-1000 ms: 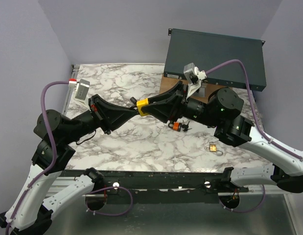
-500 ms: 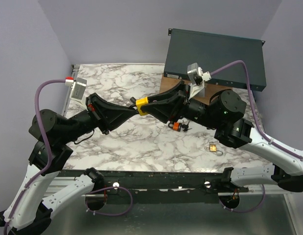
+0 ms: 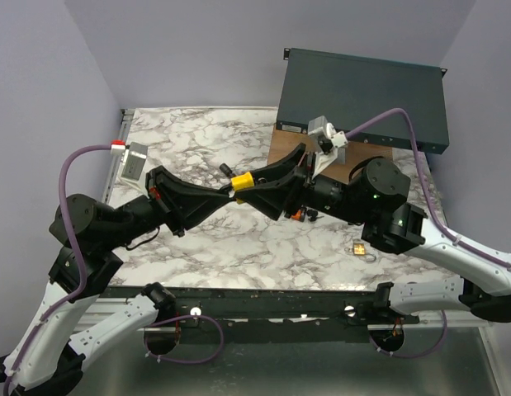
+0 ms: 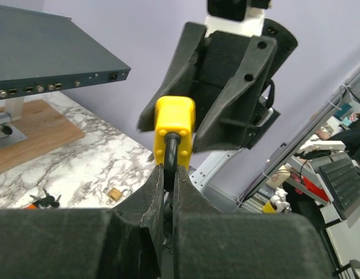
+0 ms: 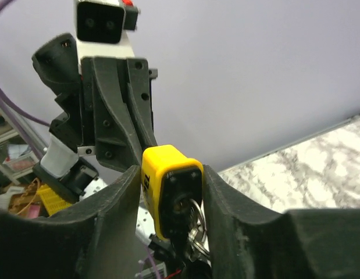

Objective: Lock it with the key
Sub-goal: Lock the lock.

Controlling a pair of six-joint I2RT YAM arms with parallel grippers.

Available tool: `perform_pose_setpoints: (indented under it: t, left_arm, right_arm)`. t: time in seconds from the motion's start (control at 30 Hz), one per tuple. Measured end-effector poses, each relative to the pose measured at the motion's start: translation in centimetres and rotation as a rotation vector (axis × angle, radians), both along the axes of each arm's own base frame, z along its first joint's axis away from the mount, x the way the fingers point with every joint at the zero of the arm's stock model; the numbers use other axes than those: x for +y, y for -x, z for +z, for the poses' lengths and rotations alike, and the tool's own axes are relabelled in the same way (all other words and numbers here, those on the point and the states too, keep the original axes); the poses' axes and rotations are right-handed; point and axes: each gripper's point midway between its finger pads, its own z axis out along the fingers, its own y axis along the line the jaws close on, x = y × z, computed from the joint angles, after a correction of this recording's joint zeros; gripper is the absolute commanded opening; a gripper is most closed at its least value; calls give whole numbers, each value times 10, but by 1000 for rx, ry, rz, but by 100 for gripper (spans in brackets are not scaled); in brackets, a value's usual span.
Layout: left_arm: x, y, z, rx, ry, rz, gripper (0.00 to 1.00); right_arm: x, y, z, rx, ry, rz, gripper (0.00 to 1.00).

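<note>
A yellow padlock (image 3: 243,180) hangs in the air above the marble table (image 3: 197,140), between both arms. My left gripper (image 4: 169,168) is shut on its dark shackle, and the yellow body (image 4: 175,119) sticks out beyond the fingertips. My right gripper (image 5: 170,168) comes from the other side. Its two fingers are opening around the padlock body (image 5: 168,186). A key on a metal ring (image 5: 194,224) sits in the keyhole on the black underside, facing the right wrist camera.
A key bunch with an orange tag (image 3: 300,215) lies on the table under the right gripper. A small brass padlock (image 3: 360,247) lies near the right front. A dark rack box (image 3: 362,95) stands on a wooden board (image 3: 338,161) at the back right.
The left arm's shoulder and elbow have sunk toward the near left. The right gripper has slid further over the padlock, and less yellow shows from above.
</note>
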Motion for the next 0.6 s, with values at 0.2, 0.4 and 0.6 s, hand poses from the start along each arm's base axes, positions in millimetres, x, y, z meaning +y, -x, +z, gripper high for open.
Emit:
perform_pose_setpoints:
  t: [0.2,0.4,0.6]
  left_arm:
    - [-3,4,-3,-6,-13,-21,0]
    - [-1,4,-5,-3,-17,-12,0]
    - [5,5,-4,-8,-16,13,0]
  right_arm:
    - [19,10,-42,20,127,45,71]
    - [20,10,-69,30,202,48,87]
    - [-6,18,-54,-18,166,42,93]
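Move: The yellow lock's body sits right between the right hand's fingertips, with its keys about 2 cm to that hand's right, towards the palm. The orange lock lies on the table some 19 cm farther out and 15 cm to the right of the right hand, nearly 50 cm down. The left hand already grips the black shackle, so for it the lock body is about 3 cm to the right and 2 cm ahead. Downward, with the fingers spreading from half open to nearly full, the right hand lets go of the yellow lock body; it sinks about 7 cm, its fingertips tipping down some 10 degrees, then comes up a little and draws to the right, ending slightly back as well. The left hand stays put, shut on the shackle. ##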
